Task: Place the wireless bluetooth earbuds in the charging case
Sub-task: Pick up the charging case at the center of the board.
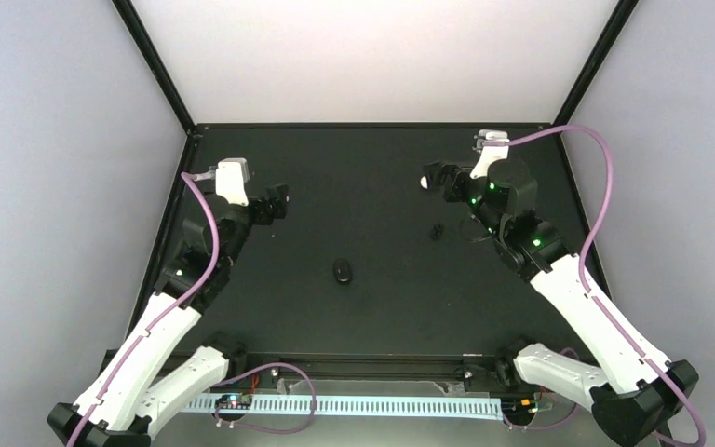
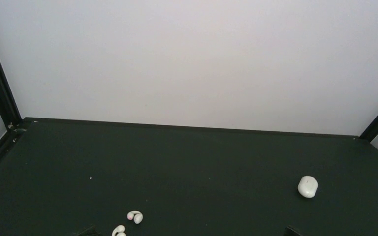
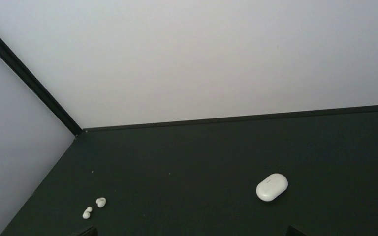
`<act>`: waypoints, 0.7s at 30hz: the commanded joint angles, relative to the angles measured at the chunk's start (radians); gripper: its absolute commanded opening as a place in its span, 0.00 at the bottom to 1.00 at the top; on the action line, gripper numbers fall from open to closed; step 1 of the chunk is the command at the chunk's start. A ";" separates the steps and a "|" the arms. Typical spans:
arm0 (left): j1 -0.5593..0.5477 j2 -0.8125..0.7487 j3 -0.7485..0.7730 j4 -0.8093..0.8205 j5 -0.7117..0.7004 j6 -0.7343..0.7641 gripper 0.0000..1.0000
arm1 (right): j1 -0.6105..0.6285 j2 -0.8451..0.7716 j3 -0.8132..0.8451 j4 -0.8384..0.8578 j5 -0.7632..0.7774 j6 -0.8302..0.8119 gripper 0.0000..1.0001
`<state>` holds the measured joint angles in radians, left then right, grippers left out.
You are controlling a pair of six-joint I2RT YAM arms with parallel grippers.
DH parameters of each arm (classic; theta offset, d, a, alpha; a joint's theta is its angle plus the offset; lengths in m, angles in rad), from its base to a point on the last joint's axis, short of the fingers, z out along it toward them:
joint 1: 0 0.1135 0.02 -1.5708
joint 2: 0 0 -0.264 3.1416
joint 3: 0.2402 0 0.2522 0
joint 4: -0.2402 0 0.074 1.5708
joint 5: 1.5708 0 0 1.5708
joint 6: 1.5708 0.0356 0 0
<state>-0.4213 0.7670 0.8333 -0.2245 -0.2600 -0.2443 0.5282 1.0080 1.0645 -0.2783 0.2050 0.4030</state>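
Two tiny white earbuds (image 2: 134, 216) (image 3: 93, 206) lie side by side on the black mat, low and left in both wrist views, near the table's left edge. They do not show in the top view. The white oval charging case (image 2: 307, 186) (image 3: 271, 187) lies shut, far to their right. In the top view it is a white spot (image 1: 425, 182) just off my right gripper (image 1: 436, 179). My left gripper (image 1: 279, 197) hangs above the mat at the left. Only the tips of the left gripper (image 2: 188, 232) and right gripper (image 3: 188, 232) show, wide apart and open, holding nothing.
A small black oval thing (image 1: 340, 271) lies mid-table, with small dark bits (image 1: 437, 231) to its right; I cannot tell what they are. White walls close the table (image 1: 372, 317) at back and sides, with black posts at the back corners.
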 commanded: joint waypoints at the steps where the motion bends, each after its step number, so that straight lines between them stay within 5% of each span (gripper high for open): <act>1: -0.006 0.001 0.003 -0.002 0.025 -0.035 0.99 | 0.007 0.031 0.047 -0.051 -0.043 0.007 1.00; 13: -0.008 0.037 0.004 -0.047 0.032 -0.066 0.99 | 0.007 0.066 0.064 -0.057 -0.155 -0.024 1.00; 21: -0.007 0.195 0.083 -0.272 0.018 -0.153 0.99 | 0.050 0.179 0.101 -0.146 -0.189 0.003 0.99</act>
<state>-0.4217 0.9031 0.8577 -0.3435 -0.2390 -0.3340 0.5415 1.1328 1.1419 -0.3664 0.0463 0.3962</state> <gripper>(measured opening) 0.988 0.996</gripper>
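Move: From the left hand, the black charging case lies about 5 cm back, 17 cm to the right and some 32 cm below; the white earbuds lie about 16 cm ahead and 3 cm left. From the right hand, that black case is about 3 cm back, 21 cm to the left and 34 cm below. The black earbuds are roughly 8 cm ahead and 4 cm right of this hand, the white case 24 cm ahead and 4 cm right. Lower the left gripper, slowly at first and then faster, by about 6 cm, pitching its fingers down more steeply. Meanwhile sweep the right gripper some 4 cm to the left, towards the side where the black case lies, letting it sink about 3 cm and swinging its fingers some 10 degrees counter-clockwise. Keep both wide open, well clear of the board. ##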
